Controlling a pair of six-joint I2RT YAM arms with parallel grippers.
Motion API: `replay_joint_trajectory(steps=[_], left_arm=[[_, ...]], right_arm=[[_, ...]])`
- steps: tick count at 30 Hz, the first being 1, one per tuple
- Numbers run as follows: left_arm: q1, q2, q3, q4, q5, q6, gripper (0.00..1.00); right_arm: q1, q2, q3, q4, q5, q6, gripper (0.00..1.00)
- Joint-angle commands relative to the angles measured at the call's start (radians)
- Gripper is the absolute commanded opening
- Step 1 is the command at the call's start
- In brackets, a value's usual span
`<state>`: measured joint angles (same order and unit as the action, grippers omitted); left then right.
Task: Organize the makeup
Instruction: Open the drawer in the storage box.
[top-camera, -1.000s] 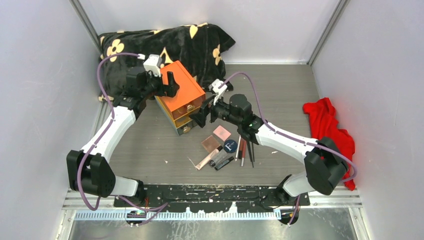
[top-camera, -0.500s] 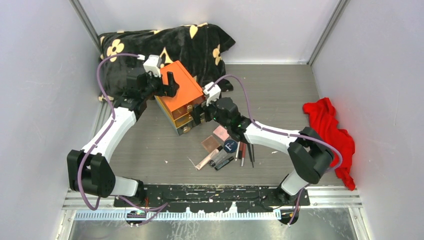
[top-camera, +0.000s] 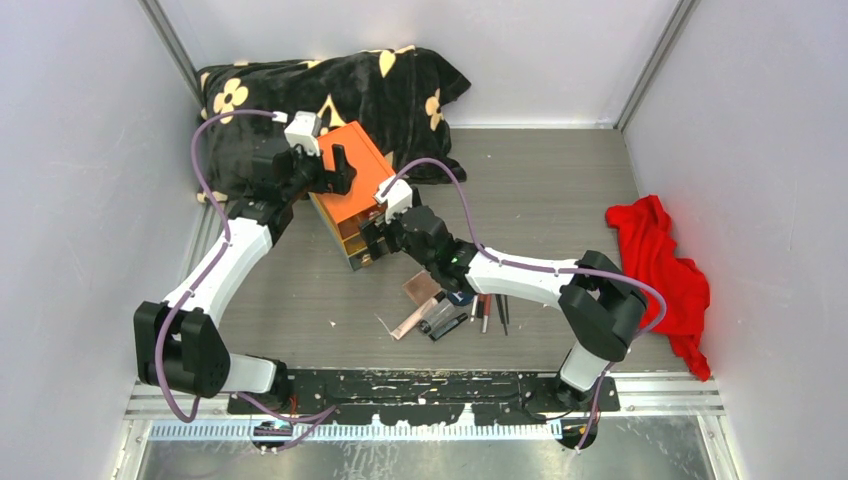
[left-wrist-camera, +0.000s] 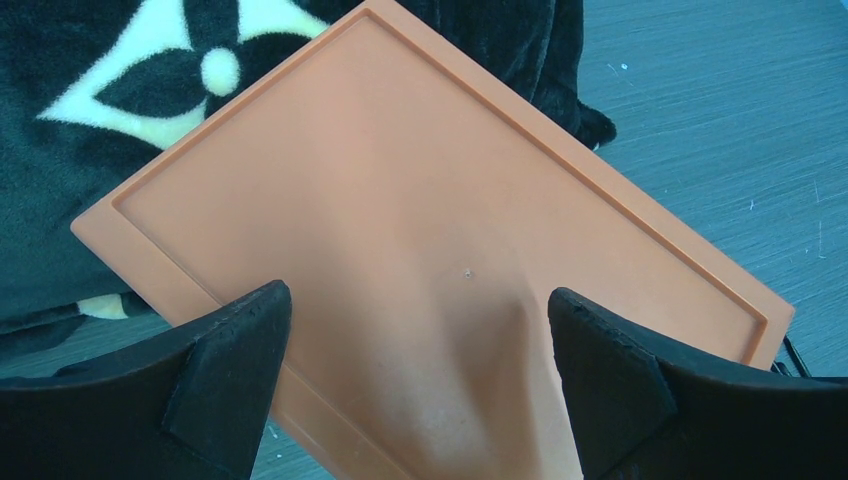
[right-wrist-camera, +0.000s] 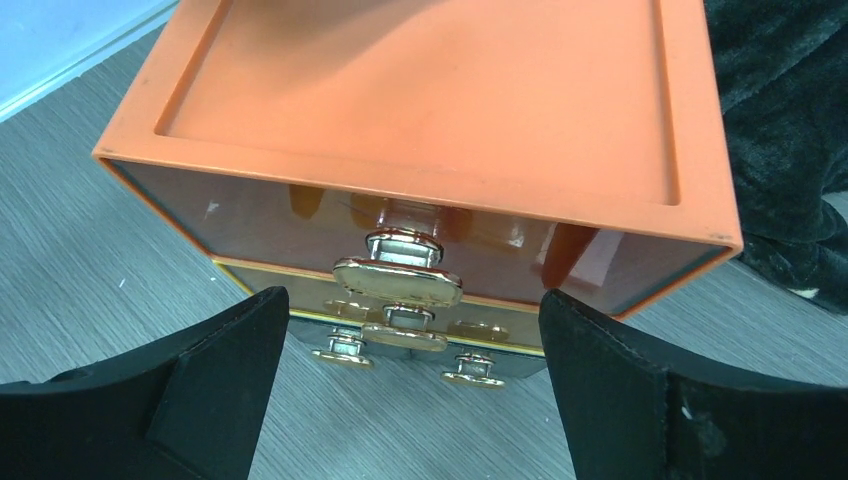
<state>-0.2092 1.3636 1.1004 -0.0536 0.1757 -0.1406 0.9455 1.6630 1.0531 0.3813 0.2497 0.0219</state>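
The makeup lies on the table in front of the orange box with clear drawers (top-camera: 352, 192): a pink square compact (top-camera: 421, 288), a pinkish tube (top-camera: 404, 322), a black tube (top-camera: 448, 325) and thin pencils (top-camera: 492, 312). The right forearm covers part of the pile. My right gripper (top-camera: 372, 240) (right-wrist-camera: 415, 340) is open and faces the drawer fronts (right-wrist-camera: 420, 225), with the gold handles (right-wrist-camera: 398, 278) between its fingers and untouched. My left gripper (top-camera: 335, 168) (left-wrist-camera: 420, 330) is open just over the box's orange lid (left-wrist-camera: 400, 180), holding nothing.
A black blanket with cream flowers (top-camera: 300, 90) (left-wrist-camera: 120, 60) lies bunched behind the box in the far left corner. A red cloth (top-camera: 655, 250) sits against the right wall. Grey walls close in the table on three sides.
My right arm has come down a little and turned, with its open fingers still at the drawer fronts. The left arm and the box have stayed put.
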Motion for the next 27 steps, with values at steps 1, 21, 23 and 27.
replay_joint_trajectory(steps=[1, 21, 23, 27], left_arm=[[-0.001, -0.001, -0.044, -0.059, -0.015, -0.013, 1.00], [-0.001, 0.049, -0.080, -0.027, -0.032, -0.026, 1.00], [-0.001, 0.053, -0.082, -0.025, -0.031, -0.028, 1.00], [0.000, 0.059, -0.089, -0.022, -0.030, -0.027, 1.00]], right_arm=[[-0.001, -0.016, 0.043, 0.097, 0.028, -0.015, 1.00], [0.001, -0.003, 0.091, 0.106, 0.045, -0.027, 0.72], [0.000, 0.003, 0.091, 0.108, 0.042, -0.022, 0.66], [0.001, 0.010, 0.090, 0.105, 0.026, -0.009, 0.44]])
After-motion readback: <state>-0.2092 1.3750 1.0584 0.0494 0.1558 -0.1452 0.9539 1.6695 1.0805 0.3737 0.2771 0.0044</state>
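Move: The top drawer's knob sits right between the right hand's open fingers, only about 1 cm ahead and 1 cm to the left. The middle drawer's knob lies straight below that one, some 3 cm lower than the hand. The brown palette is on the table roughly 9 cm back, 8 cm to the right and 10 cm below. From the left hand, over the storage box, the top knob is about 7 cm back, 6 cm right and 6 cm below. The right hand's fingers come in from both sides onto the ends of the top drawer's knob plate, closing from wide open to about half. The hand hardly travels: it eases up about 1 cm with a slight forward drift, the wrist nearly still, then shifts a touch to the left at the very end as the fingers meet the knob. ##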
